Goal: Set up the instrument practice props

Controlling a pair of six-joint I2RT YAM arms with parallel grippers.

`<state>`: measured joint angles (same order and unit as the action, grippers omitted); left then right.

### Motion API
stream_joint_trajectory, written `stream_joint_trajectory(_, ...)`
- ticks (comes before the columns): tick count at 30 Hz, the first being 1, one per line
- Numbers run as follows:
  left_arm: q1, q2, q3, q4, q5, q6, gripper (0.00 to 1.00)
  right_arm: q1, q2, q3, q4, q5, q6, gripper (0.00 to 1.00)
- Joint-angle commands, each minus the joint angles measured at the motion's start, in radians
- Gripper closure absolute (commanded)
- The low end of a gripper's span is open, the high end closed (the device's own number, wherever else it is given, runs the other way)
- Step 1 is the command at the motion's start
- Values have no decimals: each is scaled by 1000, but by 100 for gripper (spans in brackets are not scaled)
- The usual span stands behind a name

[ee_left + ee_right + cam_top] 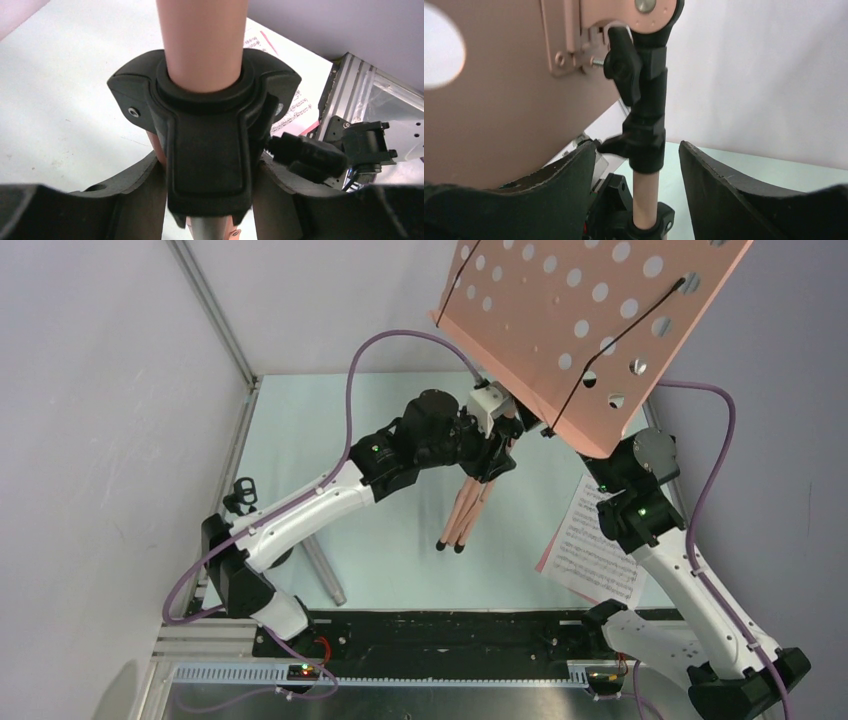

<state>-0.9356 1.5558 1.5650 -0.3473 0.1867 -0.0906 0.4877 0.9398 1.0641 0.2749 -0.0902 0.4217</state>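
The salmon-pink music stand hangs tilted above the table, its perforated desk (590,310) at the upper right and its folded legs (465,515) pointing down. My left gripper (495,455) is shut on the stand's black leg collar (207,150), one finger on each side. My right gripper (636,170) stands open short of the stand's black neck. In the top view the desk hides its fingers. Sheet-music pages (595,545) lie flat at the right. A grey microphone (325,575) lies by the left arm, near the small black mic stand (240,495).
An aluminium frame post (215,320) runs up the left side along the grey wall. A black strip (450,635) crosses the near edge between the arm bases. The right arm's wrist (640,515) sits over the top of the sheet music.
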Motion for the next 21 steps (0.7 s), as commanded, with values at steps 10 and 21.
stream_joint_trajectory(10, -2, -131, 74, 275, 56, 19, 100, 20, 23, -10, 75, -37, -3, 42)
stream_joint_trajectory(21, -4, -172, 34, 297, 75, 41, 100, 21, 110, -9, 162, -30, 44, 67)
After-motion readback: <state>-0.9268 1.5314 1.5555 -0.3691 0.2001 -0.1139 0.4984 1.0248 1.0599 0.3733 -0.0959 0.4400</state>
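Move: The right hand, fingers open, has the neck clamp with its winged knob about 3 cm ahead and 1 cm left, at its own height. The tripod hub, gripped by the left hand, sits some 3 cm ahead, 4 cm left and 8 cm below the right hand; the stand's desk is about level fore and aft, 4 cm left, 12 cm up. From the left hand the neck clamp is straight above by some 8 cm, 3 cm to the right. Right hand backs slightly, then goes about 3 cm forward and left, pinching the neck clamp; left keeps the hub. ##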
